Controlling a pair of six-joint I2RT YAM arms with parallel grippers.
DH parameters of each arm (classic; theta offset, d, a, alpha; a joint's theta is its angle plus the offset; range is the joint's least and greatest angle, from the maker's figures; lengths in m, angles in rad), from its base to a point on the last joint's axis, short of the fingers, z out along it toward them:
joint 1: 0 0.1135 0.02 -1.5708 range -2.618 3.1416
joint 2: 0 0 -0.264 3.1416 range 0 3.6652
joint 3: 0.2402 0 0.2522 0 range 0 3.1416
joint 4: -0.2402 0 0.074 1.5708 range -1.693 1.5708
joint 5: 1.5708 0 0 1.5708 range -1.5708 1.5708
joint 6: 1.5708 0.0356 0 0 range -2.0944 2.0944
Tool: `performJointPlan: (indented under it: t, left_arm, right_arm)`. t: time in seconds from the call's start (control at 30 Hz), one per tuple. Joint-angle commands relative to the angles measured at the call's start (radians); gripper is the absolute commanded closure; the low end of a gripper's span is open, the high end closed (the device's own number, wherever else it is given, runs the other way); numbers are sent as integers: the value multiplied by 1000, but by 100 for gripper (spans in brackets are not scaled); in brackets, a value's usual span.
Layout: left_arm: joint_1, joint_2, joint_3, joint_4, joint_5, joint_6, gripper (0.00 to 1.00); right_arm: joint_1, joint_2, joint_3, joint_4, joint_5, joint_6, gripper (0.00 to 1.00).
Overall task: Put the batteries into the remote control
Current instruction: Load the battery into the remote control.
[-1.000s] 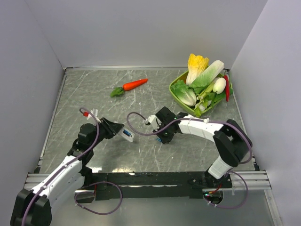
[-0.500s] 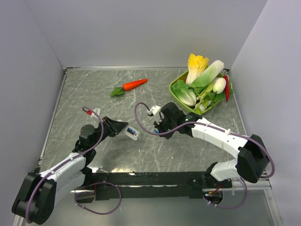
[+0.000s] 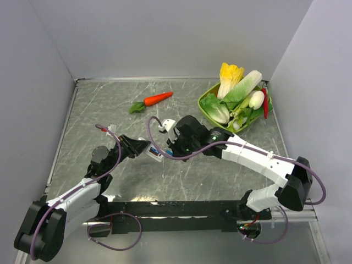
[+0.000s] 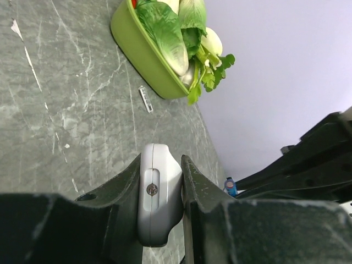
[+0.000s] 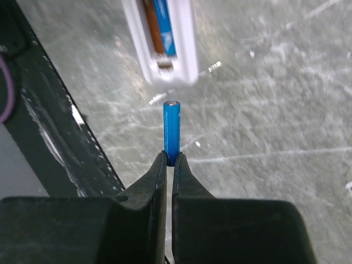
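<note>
My left gripper (image 4: 160, 184) is shut on the white-grey remote control (image 4: 158, 192), holding it by its edges above the table; from above the remote control (image 3: 154, 154) sits at the left gripper (image 3: 145, 149). In the right wrist view the remote control (image 5: 181, 49) shows an open compartment with one blue battery (image 5: 164, 27) in it beside a free slot. My right gripper (image 5: 170, 160) is shut on a second blue battery (image 5: 171, 129), whose tip points at the remote's end, a short gap away. From above, the right gripper (image 3: 172, 148) is just right of the remote.
A green tray (image 3: 201, 108) of vegetables stands at the back right; its wall (image 4: 144, 55) also shows in the left wrist view. An orange carrot (image 3: 158, 98) lies at the back centre. A small grey strip (image 4: 145, 99) lies on the table near the tray.
The right arm has swung left with the battery, from mid-table to right next to the remote. The left gripper has shifted the remote slightly right and forward.
</note>
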Motion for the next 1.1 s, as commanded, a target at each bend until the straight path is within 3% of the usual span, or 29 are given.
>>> performJointPlan:
  t: [0.0, 0.47, 1.07]
  left_arm:
    - [1, -4, 13, 74, 21, -38, 99]
    - [-28, -49, 47, -32, -55, -88, 99]
    - [-70, -58, 31, 22, -109, -175, 99]
  right_arm:
    - [29, 65, 143, -66, 38, 21, 100]
    - [72, 286, 410, -253, 62, 4, 100]
    - [106, 409, 516, -339, 84, -2, 98]
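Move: The empty slot in the remote control's open back is what my right hand, already holding a battery, is going for: about 6 cm to its left, 1 cm ahead and 2 cm below. The loaded battery lies beside that slot, some 2 cm ahead of my right hand, 6 cm to its left and 2 cm lower. From my left hand, which grips the remote, the slot is roughly 5 cm to the right, 3 cm back and 2 cm below. I carry the battery about 5 cm left to the remote with my right hand, rising some 2 cm on the way and then sinking about 3 cm over the empty slot, tipping my fingers some 15 degrees steeper downward. My grip on the battery stays shut. My left hand holds the remote nearly in place, tilting it about 10 degrees. ##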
